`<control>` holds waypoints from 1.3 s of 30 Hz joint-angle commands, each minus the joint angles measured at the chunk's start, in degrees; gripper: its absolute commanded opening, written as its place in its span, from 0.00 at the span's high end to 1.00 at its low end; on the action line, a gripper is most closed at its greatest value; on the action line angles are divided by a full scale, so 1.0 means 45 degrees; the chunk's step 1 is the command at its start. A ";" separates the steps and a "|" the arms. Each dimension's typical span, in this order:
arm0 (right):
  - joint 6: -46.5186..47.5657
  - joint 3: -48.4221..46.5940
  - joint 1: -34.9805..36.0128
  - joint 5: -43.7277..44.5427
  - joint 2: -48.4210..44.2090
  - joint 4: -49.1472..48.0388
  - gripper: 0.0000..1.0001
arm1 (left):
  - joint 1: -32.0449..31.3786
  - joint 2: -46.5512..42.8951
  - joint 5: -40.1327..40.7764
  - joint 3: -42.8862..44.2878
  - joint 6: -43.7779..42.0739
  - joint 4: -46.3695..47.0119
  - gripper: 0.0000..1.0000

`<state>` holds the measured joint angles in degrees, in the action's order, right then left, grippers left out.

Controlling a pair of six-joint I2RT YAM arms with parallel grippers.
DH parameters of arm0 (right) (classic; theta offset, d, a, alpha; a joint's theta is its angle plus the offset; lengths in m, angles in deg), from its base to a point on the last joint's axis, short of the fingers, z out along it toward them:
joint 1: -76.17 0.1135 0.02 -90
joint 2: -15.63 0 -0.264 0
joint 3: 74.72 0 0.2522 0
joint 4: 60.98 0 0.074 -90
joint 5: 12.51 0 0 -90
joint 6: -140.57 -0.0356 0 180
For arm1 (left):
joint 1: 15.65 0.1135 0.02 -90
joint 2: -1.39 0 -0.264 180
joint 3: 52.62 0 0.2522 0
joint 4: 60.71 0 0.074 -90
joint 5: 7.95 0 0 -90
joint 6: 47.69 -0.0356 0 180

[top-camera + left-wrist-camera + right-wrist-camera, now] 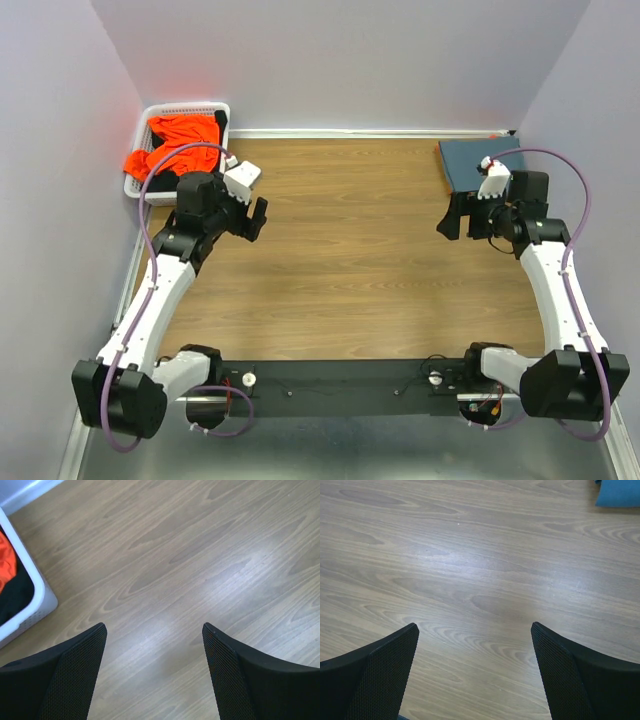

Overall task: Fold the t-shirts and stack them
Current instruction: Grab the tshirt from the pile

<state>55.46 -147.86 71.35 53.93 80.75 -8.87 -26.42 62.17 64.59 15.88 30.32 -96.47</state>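
The orange t-shirt (pixel 172 142) lies crumpled in the white basket (pixel 188 108) at the far left, spilling over its left rim; a sliver shows in the left wrist view (pixel 5 560). The dark blue-grey t-shirt (pixel 470 162) lies folded flat at the far right; its corner shows in the right wrist view (pixel 620 492). My left gripper (pixel 250 218) is open and empty over bare wood, just right of the basket. My right gripper (pixel 455 218) is open and empty over bare wood, just in front of the folded t-shirt.
The basket's white wall (pixel 35 605) shows at the left of the left wrist view, with something dark inside. Purple walls close in the wooden table (pixel 350 260) at back and sides. A black rail (pixel 340 380) with the arm bases runs along the near edge.
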 commanded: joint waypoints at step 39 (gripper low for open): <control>0.0438 -0.1610 0.0016 0.0624 0.4044 0.0442 0.00 | 0.6201 1.8817 0.1379 1.9105 -0.0110 -0.2104 0.14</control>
<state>56.66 -152.51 71.35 57.26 98.74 -7.37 0.95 143.78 69.20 100.01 29.51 -107.95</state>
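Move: The orange t-shirt heaped in the white basket lies about 32 cm ahead of the left gripper, 26 cm to its left and some 16 cm below. The basket's middle is roughly 29 cm ahead, 27 cm left and 19 cm down. Black cloth shows along the basket's near side, some 18 cm ahead, 25 cm left and 18 cm down. From the right gripper the orange t-shirt is far off, roughly 33 cm ahead and 85 cm left, some 13 cm lower. Swing the open left gripper forward and left in an arc to the basket, rising about 11 cm on the way, then sinking some 20 cm from the top towards the orange t-shirt, turning 30 degrees counter-clockwise. Keep the fingers open above the cloth. Meanwhile lower the open right gripper a little over bare table, easing slightly forward and tipping its fingers further down. ##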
